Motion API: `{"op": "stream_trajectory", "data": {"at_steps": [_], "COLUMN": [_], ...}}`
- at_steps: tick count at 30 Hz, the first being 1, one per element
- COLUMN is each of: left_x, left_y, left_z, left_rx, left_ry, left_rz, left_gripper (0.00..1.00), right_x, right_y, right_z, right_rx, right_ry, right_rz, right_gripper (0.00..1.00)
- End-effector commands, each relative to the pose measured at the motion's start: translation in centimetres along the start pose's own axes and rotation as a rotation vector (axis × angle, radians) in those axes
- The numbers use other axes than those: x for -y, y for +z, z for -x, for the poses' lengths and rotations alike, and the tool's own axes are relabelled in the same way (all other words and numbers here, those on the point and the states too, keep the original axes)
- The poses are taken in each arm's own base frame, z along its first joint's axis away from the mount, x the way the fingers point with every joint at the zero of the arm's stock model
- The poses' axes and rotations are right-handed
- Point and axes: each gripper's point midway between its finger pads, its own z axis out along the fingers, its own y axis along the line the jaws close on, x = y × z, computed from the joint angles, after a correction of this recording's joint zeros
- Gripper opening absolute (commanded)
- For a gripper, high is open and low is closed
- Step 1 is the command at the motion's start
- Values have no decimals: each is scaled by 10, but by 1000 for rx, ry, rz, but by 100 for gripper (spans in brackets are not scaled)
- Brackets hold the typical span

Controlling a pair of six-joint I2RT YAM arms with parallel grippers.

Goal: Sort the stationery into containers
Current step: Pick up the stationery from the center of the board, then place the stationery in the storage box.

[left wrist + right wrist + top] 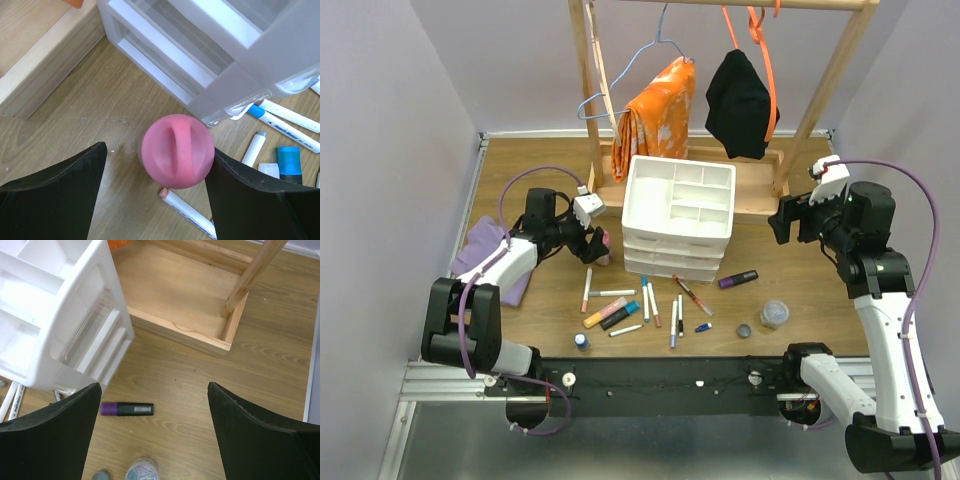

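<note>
A pink-capped bottle stands on the table by the front left corner of the white drawer unit, whose top is a divided tray. My left gripper is open around it. In the left wrist view the pink cap sits between the fingers of the left gripper, close against the right one and well apart from the left. Several pens and a blue-capped bottle lie in front of the unit. My right gripper hangs open and empty to the right, above a purple-capped marker.
A clear jar and a grey cap sit near the front right. The wooden clothes-rack base stands behind the drawer unit, with orange and black cloths hanging above it. A purple cloth lies at the left.
</note>
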Motion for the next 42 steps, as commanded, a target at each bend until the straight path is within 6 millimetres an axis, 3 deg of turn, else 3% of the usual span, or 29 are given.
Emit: {"op": "stream_trajectory", "data": {"at_steps": [1,4,7,8,11,16,18,23,25,26,28,29,33,36,38,39,40,42], "left_x": [8,6,4,4,8,21,25,46,59,63,76,81,85,75,61,60,55,50], "left_y": [7,8,7,7,-1,-24,-37,-90,-106,-119,-127,-138,-144,-142,-127,-134,-118,-116], "left_z": [0,0,-3,-3,0,18,44,119,136,157,168,189,232,266,271,289,284,296], "left_rx": [22,20,14,14,-2,0,39,153,178,211,216,251,341,400,368,387,339,337], "left_ry": [7,8,21,22,24,65,94,193,199,229,217,239,189,204,168,191,152,169], "left_rz": [-33,-20,-6,-6,-10,-17,-17,19,8,16,-35,-41,-86,-66,-58,-40,-53,-25], "left_gripper": [84,81,67,57,42,31,29,29,29,28,28,27,27,27,27,27,27,27], "right_x": [5,5,6,5,4,3,1,0,-1,-2,-3,-4,-4,-2,-2,-2,-2,-1], "right_y": [0,1,1,1,0,2,4,4,5,4,5,5,4,3,1,1,-1,-4], "right_z": [-3,-5,-6,-6,-8,-9,-8,-4,-6,-6,-8,-9,-9,-9,-10,-10,-11,-12], "right_rx": [2,-2,-2,-1,-2,12,16,34,36,41,40,41,45,45,43,43,42,43], "right_ry": [-8,-7,-5,-7,-5,-2,2,-7,-3,-1,7,9,7,4,1,2,0,-4], "right_rz": [-24,-23,-26,-25,-23,-19,-3,5,8,12,15,17,15,7,4,0,-2,-13], "right_gripper": [94,94,94,94,94,94,94,94,94,94,94,94,94,94,94,94,94,94]}}
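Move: The pink-capped bottle already stands between the left hand's open fingers, its middle about 1 cm to the right and some 3 cm below. The white drawer box lies about 16 cm right and 4 cm ahead. The red-capped marker is roughly 6 cm back and 3 cm left, the crosswise white marker 6 cm back and 3 cm right, both 8 cm below. From the right hand, the bottle is around 37 cm left, 4 cm ahead and 21 cm below. The left fingers close on the pink-capped bottle, lift it about 30 cm and tilt up some 20 degrees. ##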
